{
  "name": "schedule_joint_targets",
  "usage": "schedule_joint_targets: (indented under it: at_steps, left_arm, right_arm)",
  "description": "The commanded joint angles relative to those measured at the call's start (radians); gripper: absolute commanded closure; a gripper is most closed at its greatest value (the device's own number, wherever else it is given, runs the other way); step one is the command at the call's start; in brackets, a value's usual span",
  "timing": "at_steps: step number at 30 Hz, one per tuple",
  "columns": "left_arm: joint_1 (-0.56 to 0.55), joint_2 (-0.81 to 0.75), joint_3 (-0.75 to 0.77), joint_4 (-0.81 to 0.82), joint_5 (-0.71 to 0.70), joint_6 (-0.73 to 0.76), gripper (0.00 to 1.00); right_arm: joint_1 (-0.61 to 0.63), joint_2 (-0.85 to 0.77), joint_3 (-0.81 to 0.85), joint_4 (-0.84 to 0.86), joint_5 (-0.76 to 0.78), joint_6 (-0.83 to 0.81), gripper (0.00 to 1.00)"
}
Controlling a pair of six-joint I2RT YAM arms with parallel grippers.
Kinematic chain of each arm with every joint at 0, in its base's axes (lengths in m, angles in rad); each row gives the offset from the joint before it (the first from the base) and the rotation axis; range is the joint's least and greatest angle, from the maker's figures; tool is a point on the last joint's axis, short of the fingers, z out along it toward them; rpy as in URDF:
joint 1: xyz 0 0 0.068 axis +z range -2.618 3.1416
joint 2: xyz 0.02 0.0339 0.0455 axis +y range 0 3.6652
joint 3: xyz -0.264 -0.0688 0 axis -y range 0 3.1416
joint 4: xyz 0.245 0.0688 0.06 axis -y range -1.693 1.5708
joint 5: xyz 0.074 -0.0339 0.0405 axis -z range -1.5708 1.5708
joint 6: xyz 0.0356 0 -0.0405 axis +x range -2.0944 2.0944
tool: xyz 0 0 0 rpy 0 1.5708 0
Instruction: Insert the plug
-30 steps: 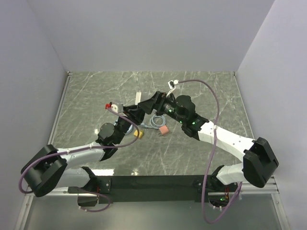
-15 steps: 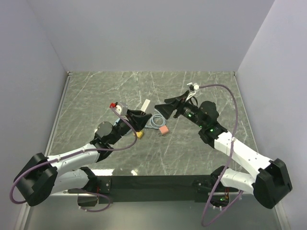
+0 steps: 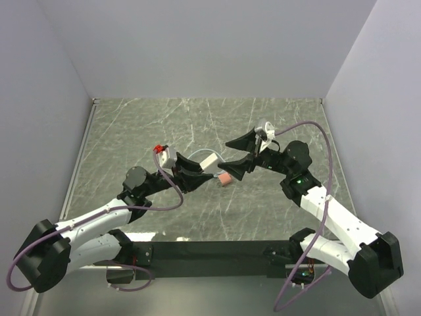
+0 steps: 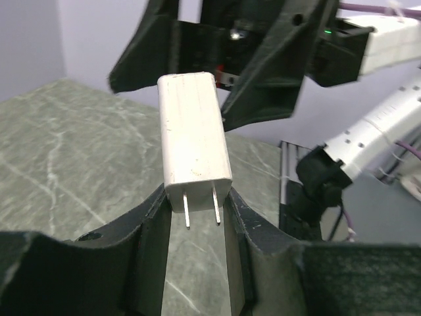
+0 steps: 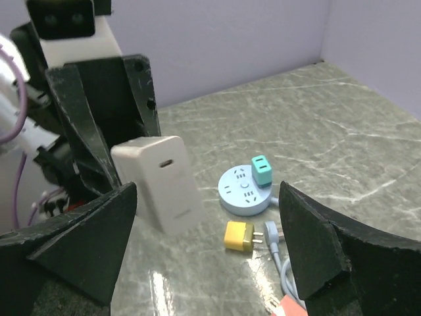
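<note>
My left gripper (image 3: 197,171) is shut on the white plug (image 3: 210,161) and holds it above the table. In the left wrist view the white plug (image 4: 194,138) sits between the fingertips (image 4: 152,210) with its two prongs pointing back at the camera. My right gripper (image 3: 238,155) is open and empty, its jaws wide on either side of the white plug (image 5: 161,185) without touching it. A round blue power strip (image 5: 245,192) lies on the table below, with a teal plug (image 5: 263,169) standing in it.
A yellow plug (image 5: 238,236) lies loose beside the strip. The strip's blue cable and plug (image 5: 274,236) lie near it. A pink plug (image 3: 224,178) lies on the marble table (image 3: 131,125) under the grippers. Grey walls enclose the table on three sides.
The two grippers parted, leaving the white plug in my left gripper. The left gripper has carried it to the right and nearer. The right gripper swung away, then came back facing the plug, open.
</note>
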State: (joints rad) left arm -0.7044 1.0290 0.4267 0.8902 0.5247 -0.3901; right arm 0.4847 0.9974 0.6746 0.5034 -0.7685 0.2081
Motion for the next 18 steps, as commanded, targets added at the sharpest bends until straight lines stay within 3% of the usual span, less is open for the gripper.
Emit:
schedule_joint_targets:
  at_steps: [1,11,18]
  left_arm:
    - [0.006,-0.018,0.04,0.11,0.146,-0.018,1.0]
    - [0.006,0.017,0.05,0.15,0.182,-0.029,1.0]
    - [0.006,0.032,0.05,0.164,0.179,-0.03,1.0]
  right_arm:
    - [-0.024,0.013,0.026,0.029,-0.158,-0.03,0.07]
    - [-0.021,0.11,0.037,0.185,-0.393,0.097,0.16]
    - [0.018,0.116,0.043,0.245,-0.437,0.131,0.36]
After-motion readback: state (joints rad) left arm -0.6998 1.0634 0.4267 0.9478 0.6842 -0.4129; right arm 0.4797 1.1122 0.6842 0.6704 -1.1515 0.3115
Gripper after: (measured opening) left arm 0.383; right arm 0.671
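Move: The white plug is still in the left fingers, its middle some 2 cm right of the left hand and 1 cm ahead and above. From the right hand the plug lies about 6 cm left and 3 cm back, nearly level. The open right gripper is roughly 9 cm right of the left hand, 4 cm ahead. Below the right hand, about 27 cm down, the pink block lies 9 cm ahead and the yellow block 6 cm ahead, 15 cm left. Back towards its base goes the right hand, about 5 cm with a slight leftward drift, swinging some 20 degrees counter-clockwise so its jaws line up with the free end of the plug; it dips 2 cm, then rises a little, its fingers partly closing. The left hand keeps its hold, easing back about 2.5 cm and turning slightly clockwise before settling. ##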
